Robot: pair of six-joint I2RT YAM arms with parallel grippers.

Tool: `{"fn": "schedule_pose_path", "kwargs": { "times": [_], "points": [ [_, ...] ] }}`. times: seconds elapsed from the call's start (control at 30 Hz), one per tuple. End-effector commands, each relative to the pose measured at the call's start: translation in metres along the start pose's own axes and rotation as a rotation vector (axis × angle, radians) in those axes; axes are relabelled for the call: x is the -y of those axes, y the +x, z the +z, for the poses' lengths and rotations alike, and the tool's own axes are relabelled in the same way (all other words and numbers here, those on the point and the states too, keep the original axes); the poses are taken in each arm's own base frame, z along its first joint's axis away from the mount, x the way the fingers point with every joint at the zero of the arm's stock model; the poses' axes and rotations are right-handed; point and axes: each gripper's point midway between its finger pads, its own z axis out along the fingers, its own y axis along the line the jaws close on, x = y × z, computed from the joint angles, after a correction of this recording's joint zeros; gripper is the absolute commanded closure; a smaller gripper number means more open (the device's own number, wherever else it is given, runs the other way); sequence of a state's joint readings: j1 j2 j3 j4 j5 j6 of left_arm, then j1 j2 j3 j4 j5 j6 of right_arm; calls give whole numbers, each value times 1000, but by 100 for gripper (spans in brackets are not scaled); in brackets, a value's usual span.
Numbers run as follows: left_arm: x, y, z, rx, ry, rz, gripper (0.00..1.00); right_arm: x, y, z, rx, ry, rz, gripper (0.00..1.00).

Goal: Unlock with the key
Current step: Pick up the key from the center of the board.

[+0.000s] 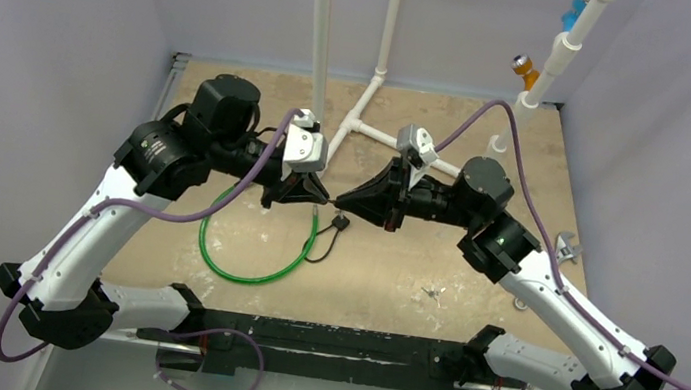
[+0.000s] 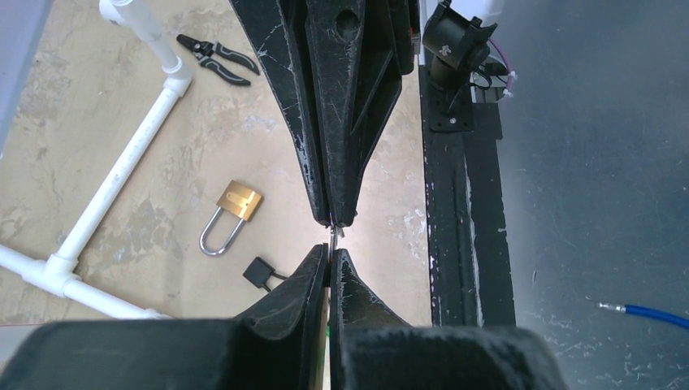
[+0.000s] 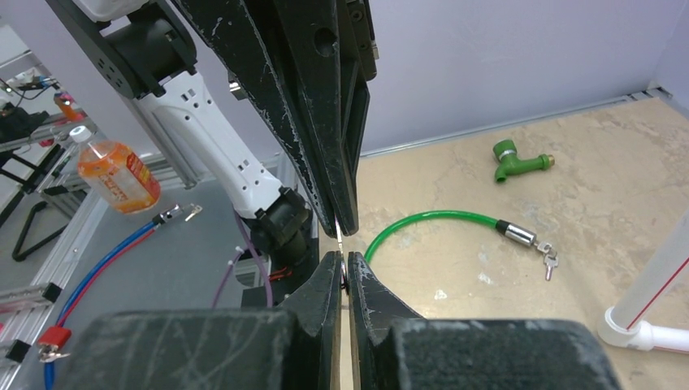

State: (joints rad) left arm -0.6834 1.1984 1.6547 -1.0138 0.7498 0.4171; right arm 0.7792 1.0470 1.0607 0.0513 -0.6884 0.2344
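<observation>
A small silver key (image 2: pixel 334 236) hangs edge-on in mid-air between both grippers, which meet tip to tip above the table's middle (image 1: pixel 331 199). My left gripper (image 2: pixel 330 253) is shut on one end of the key. My right gripper (image 3: pixel 343 257) is shut on the other end, and a thin sliver of the key (image 3: pixel 338 231) shows between the two pairs of tips. The brass padlock (image 2: pixel 231 213) lies flat on the table below, its steel shackle closed, apart from both grippers. It does not show in the top view.
A green cable loop (image 1: pixel 246 268) with a metal end and small keys (image 3: pixel 548 262) lies near the front. A black tag (image 2: pixel 258 272) on a cord lies by the padlock. White pipe frame (image 2: pixel 122 166), pliers (image 2: pixel 215 58), green hose fitting (image 3: pixel 518 158).
</observation>
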Motion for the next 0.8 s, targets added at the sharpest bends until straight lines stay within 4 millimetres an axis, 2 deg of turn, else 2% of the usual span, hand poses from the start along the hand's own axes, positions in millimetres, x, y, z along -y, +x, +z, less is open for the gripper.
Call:
{"fn": "schedule_pose_path", "kwargs": {
  "times": [0.0,0.2,0.23,0.33,0.57,0.6,0.67,0.77],
  "points": [
    [6,-24,-2,75,27,44,100,7,-3,1,39,33,-24,100],
    [4,-23,-1,73,20,42,100,12,12,-3,33,56,-35,100],
    [3,-24,-1,73,17,44,100,12,12,-4,43,61,-38,100],
    [2,-25,-1,74,4,36,91,11,9,-9,64,76,-46,100],
    [1,-28,-3,83,-4,37,88,7,7,-14,64,83,-48,100],
    [0,-29,-4,84,-12,42,83,7,7,-15,62,84,-45,100],
    [-2,-30,-7,83,-32,44,60,7,8,-19,56,100,-43,100],
    [-4,-28,-9,77,-56,43,30,9,11,-26,44,140,-43,100]
  ]
}}
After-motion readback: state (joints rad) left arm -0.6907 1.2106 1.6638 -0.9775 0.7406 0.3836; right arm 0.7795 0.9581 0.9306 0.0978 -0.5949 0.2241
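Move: The key is pinched between both hands' fingertips, its middle about 2 cm right of the left hand point and 1 cm below it, and about 1 cm left of the right hand point, at its height. Below the right hand lie a black cable lock, some 13 cm ahead and level sideways, and the brass padlock, roughly 18 cm ahead and 8 cm to the right, both about 35 cm down. The key, already clamped at both ends, is handed over: the left fingers open to about half their range and let go while that hand stays nearly in place. The right fingers stay shut on the key and carry it down about 2 cm and some 1.5 cm to the right, away from the left fingertips, the wrist turning about 5 degrees clockwise. ##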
